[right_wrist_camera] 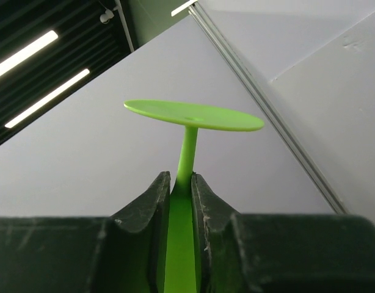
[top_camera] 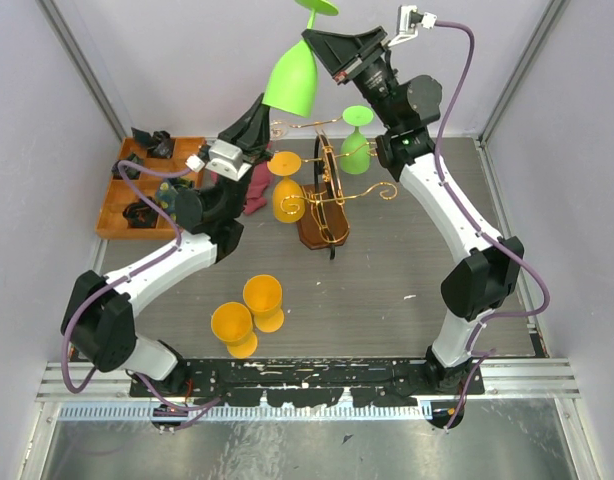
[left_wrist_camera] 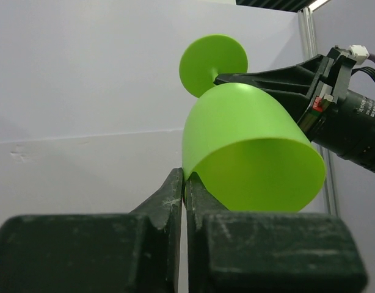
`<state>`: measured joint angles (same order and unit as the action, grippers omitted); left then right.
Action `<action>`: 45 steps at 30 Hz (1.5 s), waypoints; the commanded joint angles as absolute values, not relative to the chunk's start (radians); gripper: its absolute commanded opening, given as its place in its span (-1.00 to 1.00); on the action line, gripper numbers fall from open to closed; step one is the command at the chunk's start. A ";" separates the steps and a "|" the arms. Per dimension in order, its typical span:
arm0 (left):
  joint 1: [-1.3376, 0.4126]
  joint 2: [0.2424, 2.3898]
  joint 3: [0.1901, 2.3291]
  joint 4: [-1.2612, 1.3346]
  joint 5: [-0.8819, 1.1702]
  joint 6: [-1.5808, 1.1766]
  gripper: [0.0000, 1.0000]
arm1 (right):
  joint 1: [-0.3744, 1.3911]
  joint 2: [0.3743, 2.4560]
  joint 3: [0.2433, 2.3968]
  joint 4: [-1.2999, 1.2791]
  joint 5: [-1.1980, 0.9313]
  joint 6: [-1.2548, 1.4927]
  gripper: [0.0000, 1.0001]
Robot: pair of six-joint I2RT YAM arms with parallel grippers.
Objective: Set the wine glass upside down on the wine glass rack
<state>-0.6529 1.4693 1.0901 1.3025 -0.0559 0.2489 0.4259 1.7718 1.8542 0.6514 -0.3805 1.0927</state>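
Observation:
A bright green wine glass (top_camera: 292,80) hangs high above the table, bowl down and foot up. My right gripper (top_camera: 314,42) is shut on its stem just under the foot; in the right wrist view the stem (right_wrist_camera: 188,152) rises from between the fingers (right_wrist_camera: 180,176). My left gripper (top_camera: 259,108) reaches up from below left, and its tips (left_wrist_camera: 186,178) pinch the rim of the bowl (left_wrist_camera: 248,146). The wine glass rack (top_camera: 325,195), gold wire on a dark wooden base, stands below at mid-table, with a green glass (top_camera: 357,150) and an orange glass (top_camera: 287,192) hanging on it.
Two orange glasses (top_camera: 249,312) lie on the table in front of the rack. A maroon cloth lies left of the rack, behind my left arm. A wooden tray (top_camera: 115,205) with dark items is at the far left. Walls close in the back and sides.

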 commanded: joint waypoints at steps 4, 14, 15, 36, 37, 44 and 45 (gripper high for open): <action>-0.675 1.465 1.061 1.327 -0.047 0.221 -0.48 | 0.412 1.764 1.875 0.693 -0.429 0.991 -0.91; -0.675 1.412 0.986 1.274 -0.063 0.241 0.01 | 0.335 1.718 1.811 0.695 -0.424 0.902 -0.98; -0.675 1.403 0.973 1.263 -0.061 0.244 0.06 | 0.322 1.714 1.808 0.691 -0.425 0.891 -0.98; -0.645 1.239 1.045 0.503 -0.220 0.123 0.34 | -0.014 1.381 1.436 0.293 -0.246 0.301 -0.99; -0.641 1.241 1.045 0.502 -0.223 0.115 0.34 | -0.014 1.354 1.387 0.306 -0.239 0.240 -0.99; -0.600 1.236 1.045 0.486 -0.226 0.019 0.33 | -0.028 1.195 0.958 0.645 -0.239 0.057 -0.99; -0.596 1.234 1.046 0.482 -0.226 0.016 0.33 | -0.035 1.191 0.928 0.667 -0.262 0.051 -0.99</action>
<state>-0.6147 1.2583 1.0149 0.5007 -0.2058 0.0708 -0.0208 1.2259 1.0515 0.4633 -0.2508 0.1886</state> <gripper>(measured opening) 0.665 0.210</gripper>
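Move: About 5 cm ahead, 15 cm to the right and 30 cm below the right hand, which already grips the green wine glass by its stem, is the rack's free middle right hook. From the same hand the hung green glass is 13 cm ahead, 11 right, 35 below; the hung yellow glass is 1 cm ahead, 6 left, 38 below. The left hand is at the held glass's rim, the glass's middle roughly 4 cm ahead, 4 right and 4 above. Carrying the glass off to the right, the right hand keeps its pinch on the stem, arcs first forward and then back, and sinks ever faster: some 25 cm right and 18 cm down, turning clockwise and rolling left side down until the fingers point ahead. The left hand opens wide, comes free of the rim and drops about 13 cm towards the hung yellow glass, tipping down nearly 40 degrees. ##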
